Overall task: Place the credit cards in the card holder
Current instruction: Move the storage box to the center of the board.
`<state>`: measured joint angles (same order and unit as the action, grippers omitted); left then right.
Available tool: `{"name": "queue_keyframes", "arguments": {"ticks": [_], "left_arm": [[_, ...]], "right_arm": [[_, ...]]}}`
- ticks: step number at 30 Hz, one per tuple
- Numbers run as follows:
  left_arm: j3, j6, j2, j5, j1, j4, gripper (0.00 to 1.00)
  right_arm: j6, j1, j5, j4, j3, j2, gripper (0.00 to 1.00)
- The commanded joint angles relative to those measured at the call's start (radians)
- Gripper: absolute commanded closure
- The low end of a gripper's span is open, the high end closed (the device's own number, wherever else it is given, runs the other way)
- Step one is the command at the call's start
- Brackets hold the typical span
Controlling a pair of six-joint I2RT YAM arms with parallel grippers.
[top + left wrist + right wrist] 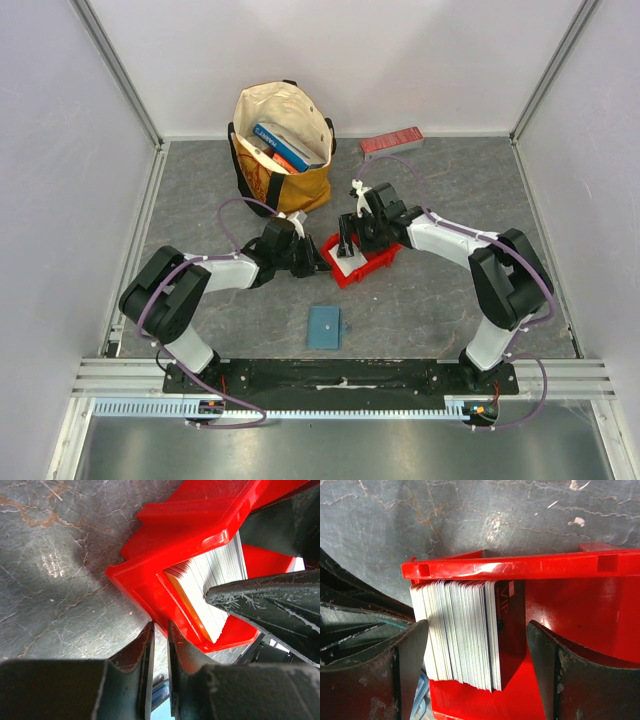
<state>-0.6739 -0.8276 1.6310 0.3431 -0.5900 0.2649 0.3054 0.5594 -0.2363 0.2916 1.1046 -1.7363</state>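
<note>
The credit cards (462, 630) stand on edge as a thick white stack in a red bin (530, 567), with a brown card marked VIP (512, 625) at one end. My right gripper (475, 630) is open astride the stack. One finger touches the white end. The other stands apart from the brown card. My left gripper (160, 627) is nearly closed, its tips pinching the rim at the red bin's (150, 580) corner. In the top view the teal card holder (325, 326) lies closed on the table, in front of the red bin (375, 262) and away from both grippers.
A tan tote bag (283, 145) holding books stands behind the left arm. A long red box (391, 142) lies at the back wall. White walls close in the table on three sides.
</note>
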Motion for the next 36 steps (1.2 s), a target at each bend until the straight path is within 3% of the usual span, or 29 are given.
{"name": "queue_keyframes", "arguments": {"ticks": [1, 19, 36], "left_arm": [[-0.027, 0.008, 0.013, 0.031, 0.002, 0.016, 0.79], [-0.05, 0.024, 0.006, 0.036, -0.001, -0.013, 0.8], [-0.064, 0.024, 0.02, 0.046, 0.002, -0.016, 0.81]], "right_arm": [[-0.023, -0.016, -0.107, -0.045, -0.011, -0.008, 0.14], [-0.005, -0.039, -0.158, -0.055, -0.043, 0.052, 0.26], [0.0, -0.053, -0.169, -0.054, -0.046, 0.072, 0.45]]}}
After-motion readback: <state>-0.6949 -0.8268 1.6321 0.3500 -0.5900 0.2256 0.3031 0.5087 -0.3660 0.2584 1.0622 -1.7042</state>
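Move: The credit cards stand in the near-left end of the red storage box, almost under the right hand: about 1 cm back, 1 cm to its left and some 3 cm below. The box's middle is roughly 2 cm to the right hand's right, level with it front to back and 4 cm below; the blue card holder lies about 17 cm back and 6 cm left. From the left hand the cards are some 4 cm right, 1 cm ahead and slightly lower. The credit cards are straddled by the right hand's open fingers, which draw back about 1 cm with a slight tilt of the wrist, then narrow to roughly two thirds of their opening around the stack while rising just under 1 cm. The left hand holds still, its nearly shut fingertips staying against the storage box's near-left end. ##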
